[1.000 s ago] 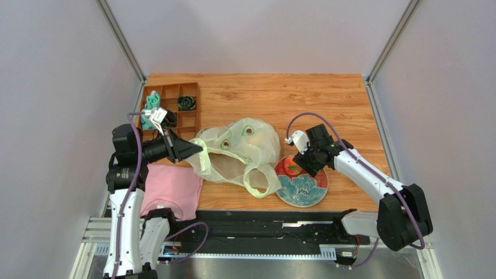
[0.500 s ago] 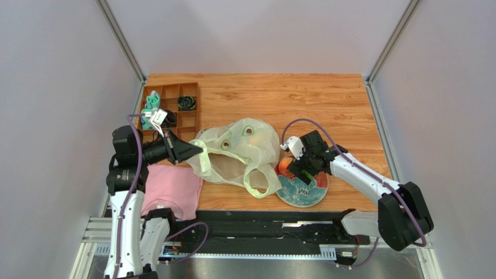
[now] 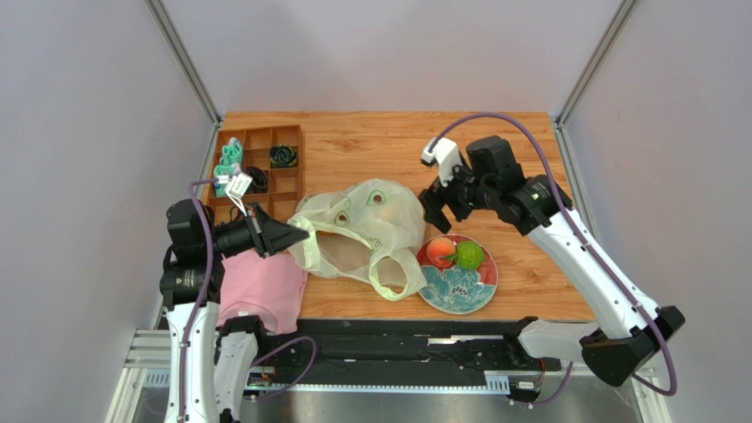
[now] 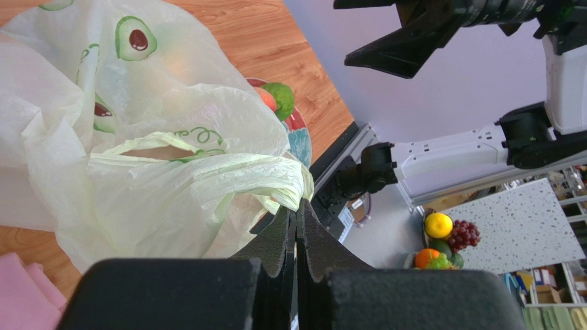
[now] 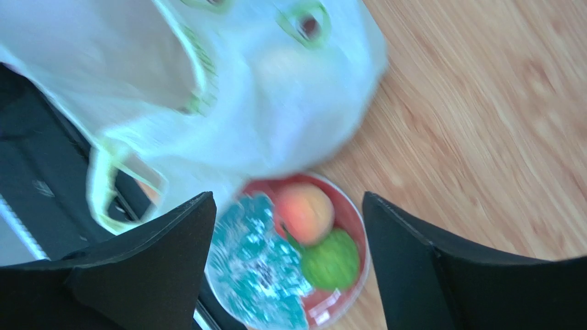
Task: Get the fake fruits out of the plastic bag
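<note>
The plastic bag (image 3: 362, 231) lies crumpled mid-table, pale yellow-green with avocado prints. My left gripper (image 3: 296, 236) is shut on its left rim, and in the left wrist view the fingertips (image 4: 297, 206) pinch a bunched fold of the bag (image 4: 138, 137). A faint orange shape (image 4: 176, 65) shows through the film. A peach (image 3: 439, 251) and a bumpy green ball (image 3: 469, 256) rest side by side on the plate (image 3: 459, 289). My right gripper (image 3: 444, 210) hovers open and empty above the plate's far edge. The right wrist view shows the peach (image 5: 304, 210) and green ball (image 5: 332, 260) below the spread gripper (image 5: 287, 199).
A wooden compartment tray (image 3: 261, 141) with teal and dark items sits at the back left. A pink cloth (image 3: 260, 286) lies at the near left under my left arm. The bag's handle loop (image 3: 393, 278) drapes beside the plate.
My right gripper has opened and risen from the plate toward the back, leaving the green ball next to the peach. The left gripper has kept its hold on the bag's rim.
</note>
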{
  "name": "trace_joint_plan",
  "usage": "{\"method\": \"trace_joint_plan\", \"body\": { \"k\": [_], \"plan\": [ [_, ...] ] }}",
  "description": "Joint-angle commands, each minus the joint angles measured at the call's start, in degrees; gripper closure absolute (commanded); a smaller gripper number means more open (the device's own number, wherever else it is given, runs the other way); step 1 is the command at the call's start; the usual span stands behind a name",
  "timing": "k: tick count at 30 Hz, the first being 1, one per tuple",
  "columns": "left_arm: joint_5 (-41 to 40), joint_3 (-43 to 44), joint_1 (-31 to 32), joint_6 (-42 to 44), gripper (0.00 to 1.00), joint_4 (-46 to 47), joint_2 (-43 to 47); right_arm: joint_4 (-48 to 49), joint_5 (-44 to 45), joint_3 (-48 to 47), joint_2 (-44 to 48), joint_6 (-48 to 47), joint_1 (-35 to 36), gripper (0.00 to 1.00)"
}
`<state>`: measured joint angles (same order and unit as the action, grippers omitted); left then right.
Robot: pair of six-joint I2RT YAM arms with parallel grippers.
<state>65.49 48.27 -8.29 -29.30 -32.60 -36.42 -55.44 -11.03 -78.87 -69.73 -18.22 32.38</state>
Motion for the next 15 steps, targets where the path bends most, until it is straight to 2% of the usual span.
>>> {"method": "trace_joint_plan", "body": {
  "k": [1, 6, 7, 10, 15],
  "plan": [
    [2.3, -0.4, -0.4, -2.0, 1.0, 2.5, 1.1, 3.2, -7.0, -7.1, -9.5, 9.1, 9.2, 0.26],
    [3.0, 2.3, -0.5, -2.7, 1.0, 2.4, 1.4, 4.2, -12.0, -15.0, -23.1, 10.9, 17.2, 0.55],
    [3.2, 2.7, -0.4, -2.4, 1.0, 2.0, 1.3, 4.5, -12.8, -16.1, -24.9, 11.9, 17.6, 0.66],
    [3.3, 4.6, -0.4, -0.9, 1.0, -0.4, 2.1, 4.5, -13.4, -21.0, -32.6, 16.4, 18.3, 0.79],
    [2.7, 7.6, -0.5, -0.5, 1.0, -1.5, 1.8, 4.7, -15.6, -24.7, -37.8, 20.8, 19.3, 0.86]
  ]
}}
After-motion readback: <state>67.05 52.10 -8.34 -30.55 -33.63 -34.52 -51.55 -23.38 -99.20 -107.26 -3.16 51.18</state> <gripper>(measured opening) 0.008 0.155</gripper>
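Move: The right hand, empty and wide open above the table, has the plastic bag's mouth about 22 cm to its left, 3 cm back and 16 cm below. A fruit shows faintly through the bag some 13 cm ahead and 14 cm left; about 20 cm below, the peach lies 1 cm back, 2 cm right, and the green fruit 2 cm back, 9 cm right. From the left hand, the mouth is roughly 10 cm right, 1 cm ahead and 12 cm below. Still pinching the bag's handle, the left hand lifts it 2 to 3 cm and eases slightly back. The right hand sweeps about 20 cm left from beside the plate to the bag's mouth, rising a little before sinking to end some 9 cm lower; its fingers close nearly shut on nothing as the wrist tips them some 25 degrees steeper and turns counter-clockwise. ##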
